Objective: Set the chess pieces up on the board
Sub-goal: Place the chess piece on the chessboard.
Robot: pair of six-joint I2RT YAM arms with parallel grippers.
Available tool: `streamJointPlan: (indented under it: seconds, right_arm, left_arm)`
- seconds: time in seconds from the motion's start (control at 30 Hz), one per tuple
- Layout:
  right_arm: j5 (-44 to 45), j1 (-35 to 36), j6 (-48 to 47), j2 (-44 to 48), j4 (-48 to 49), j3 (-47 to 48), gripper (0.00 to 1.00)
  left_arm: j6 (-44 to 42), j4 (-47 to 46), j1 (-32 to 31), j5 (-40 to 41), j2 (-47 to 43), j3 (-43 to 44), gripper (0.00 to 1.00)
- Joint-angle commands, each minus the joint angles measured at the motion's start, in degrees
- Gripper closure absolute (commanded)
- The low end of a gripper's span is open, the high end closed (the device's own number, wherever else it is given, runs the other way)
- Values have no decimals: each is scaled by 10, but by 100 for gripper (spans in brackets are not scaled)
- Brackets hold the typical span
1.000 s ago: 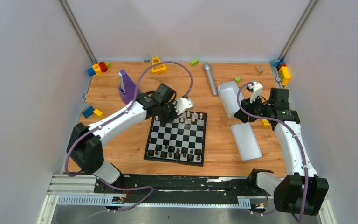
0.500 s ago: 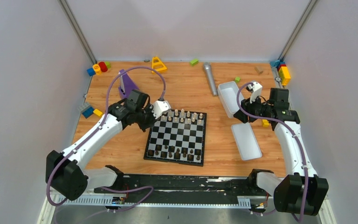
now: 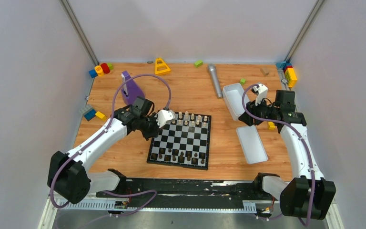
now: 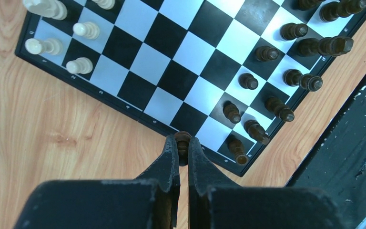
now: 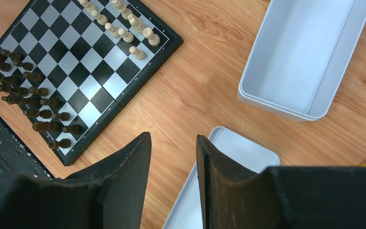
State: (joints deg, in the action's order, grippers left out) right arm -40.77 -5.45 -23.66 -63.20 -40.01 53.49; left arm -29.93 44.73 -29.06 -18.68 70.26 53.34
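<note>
The board (image 3: pixel 183 139) lies mid-table, with cream chess pieces (image 3: pixel 189 119) lined up along its far edge and dark chess pieces (image 3: pixel 181 155) along its near edge. My left gripper (image 3: pixel 159 124) hovers over the board's left border, shut on a dark brown piece (image 4: pixel 182 143) pinched between its fingertips (image 4: pixel 182 140). From the left wrist, cream pieces (image 4: pixel 78 65) stand upper left and dark ones (image 4: pixel 267 52) right. My right gripper (image 3: pixel 248 118) hangs open and empty (image 5: pixel 171 138) over the wood, right of the board (image 5: pixel 83 62).
A white tray (image 3: pixel 233 100) and a flat white lid (image 3: pixel 252 144) lie right of the board. A purple object (image 3: pixel 131 88), a silver cylinder (image 3: pixel 214 81), a yellow triangle (image 3: pixel 160 66) and coloured toy blocks (image 3: pixel 100 69) sit along the far side.
My left arm has drawn back from the board's far-left corner to the left, then come slightly nearer, along the board's left edge, staying shut. The right arm has not moved.
</note>
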Motion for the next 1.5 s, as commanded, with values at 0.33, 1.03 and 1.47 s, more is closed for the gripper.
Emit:
streamJointPlan:
  seconds: [0.33,1.03,1.47]
  right_arm:
    - [-22,-3,-13,-7,1,5,59]
    - [-30,-3,-20,-11,-6,4,59]
    - [-32,-3,-23,-15,-10,5,59]
  left_arm:
    - [-24,13,-1,-48,65,-15,97]
    - [-28,2,-24,-25,94,-59,96]
    - [-18,-16,-23,-21,102,-58,94]
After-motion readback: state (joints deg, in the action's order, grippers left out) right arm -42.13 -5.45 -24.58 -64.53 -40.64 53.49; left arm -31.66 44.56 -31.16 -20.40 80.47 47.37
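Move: The left hand holds a brown pawn just off the board's left edge. The empty square for it, last in the brown pawn row, lies about 4 cm back, 1 cm left and 9 cm below. From the hand, the brown corner piece stands some 7 cm back and 1 cm left, the next brown pawn about 4 cm back and 2 cm right. From the idle right hand, that square is roughly 36 cm left, 11 cm back and 15 cm below. Still pinching the brown pawn, the left hand brings its foot down onto the empty end square in front of the brown corner piece. It sinks about 7 cm, straight down at first, then drawing back some 4 cm as it goes, and eases to a near stop. The wrist tips about 15 degrees so the fingers point more steeply down; they stay closed. ##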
